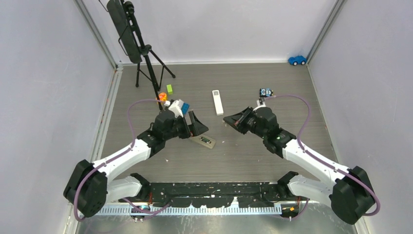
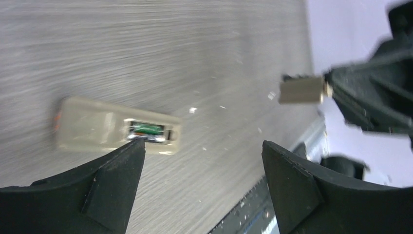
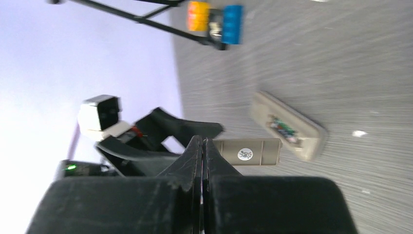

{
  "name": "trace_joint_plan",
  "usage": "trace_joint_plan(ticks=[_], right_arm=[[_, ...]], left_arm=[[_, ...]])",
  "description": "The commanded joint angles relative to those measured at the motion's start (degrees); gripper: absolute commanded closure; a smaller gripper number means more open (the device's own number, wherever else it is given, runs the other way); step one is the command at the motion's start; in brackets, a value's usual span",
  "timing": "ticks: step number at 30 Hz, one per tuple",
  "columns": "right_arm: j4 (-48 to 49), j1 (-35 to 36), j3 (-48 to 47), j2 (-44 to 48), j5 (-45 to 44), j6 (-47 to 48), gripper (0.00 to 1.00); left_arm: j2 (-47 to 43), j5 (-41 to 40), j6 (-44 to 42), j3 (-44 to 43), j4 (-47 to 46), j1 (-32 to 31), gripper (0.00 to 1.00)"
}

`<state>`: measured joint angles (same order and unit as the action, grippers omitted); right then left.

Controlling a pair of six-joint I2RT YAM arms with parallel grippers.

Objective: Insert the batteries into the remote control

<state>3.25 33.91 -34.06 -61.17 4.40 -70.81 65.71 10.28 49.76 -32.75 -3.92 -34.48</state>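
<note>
A beige remote control [image 1: 206,141] lies back-up on the grey table, its battery compartment [image 2: 148,130] uncovered. Green and orange show inside it, apparently the batteries [image 3: 284,127], but they are blurred. My left gripper [image 2: 204,151] hangs open well above the table beside the remote, and nothing is between its fingers. It also shows in the top view [image 1: 197,126]. My right gripper [image 3: 202,142] is shut on the edge of the beige battery cover [image 3: 246,152] and holds it in the air to the right of the remote. From the left wrist view the cover [image 2: 302,90] sticks out of the right gripper's tip.
A white remote [image 1: 217,102] lies further back at the middle. Behind the left arm are a blue-white block [image 1: 181,107], an orange piece [image 1: 163,96] and a green block [image 1: 169,88]. A black tripod [image 1: 146,53] stands back left. A small toy [image 1: 266,92] and a blue car [image 1: 297,60] are back right.
</note>
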Motion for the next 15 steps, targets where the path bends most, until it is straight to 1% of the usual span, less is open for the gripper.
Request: trace_joint_plan(ticks=[1,4,6,10,13,15], right_arm=[[11.5,0.1,-1.9,5.4,3.8,-7.9,1.0],[13.3,0.1,-3.3,7.3,5.6,-10.5,1.0],[15.6,0.1,-4.0,8.0,7.0,-11.8,1.0],[20.5,0.1,-4.2,9.3,8.3,-13.9,1.0],[24.1,0.1,-3.6,9.5,8.8,-15.4,1.0],[27.5,0.2,-2.9,9.2,9.1,-16.7,1.0]], left_arm=[[-3.2,18.6,-10.6,-2.1,-13.0,0.0,0.07],[-3.4,24.2,-9.8,-3.3,-19.5,0.0,0.07],[-2.7,25.4,-6.7,-4.7,-22.4,0.2,0.07],[-0.2,26.6,9.0,-7.3,-28.4,1.7,0.09],[1.6,26.6,22.3,-6.9,-34.1,3.1,0.11],[2.5,26.2,28.9,-6.4,-36.4,3.6,0.12]])
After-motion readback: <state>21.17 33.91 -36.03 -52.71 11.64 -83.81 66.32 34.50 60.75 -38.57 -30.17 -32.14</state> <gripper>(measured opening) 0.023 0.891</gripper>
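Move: The right hand already holds the battery cover, hanging about 2 cm below its closed fingertips; the open left gripper is roughly 8 cm to its left, 1 cm back and 4 cm lower. From the left hand the cover is about 8 cm right, 1 cm ahead and 3 cm up. The remote control lies about 12 cm below the left hand, 2 cm ahead and 1 cm left; a white remote lies about 19 cm ahead, 7 cm right, also 12 cm down. Right fingers keep their pinch on the battery cover as that hand climbs about 15 cm, easing slightly back and left. Rising by as much, the empty left hand also goes some 5 cm right towards the cover, fingers staying wide open. Both wrists swing some 30 degrees, bringing their downward-slanting fingers to nearly level, pointing at each other. ##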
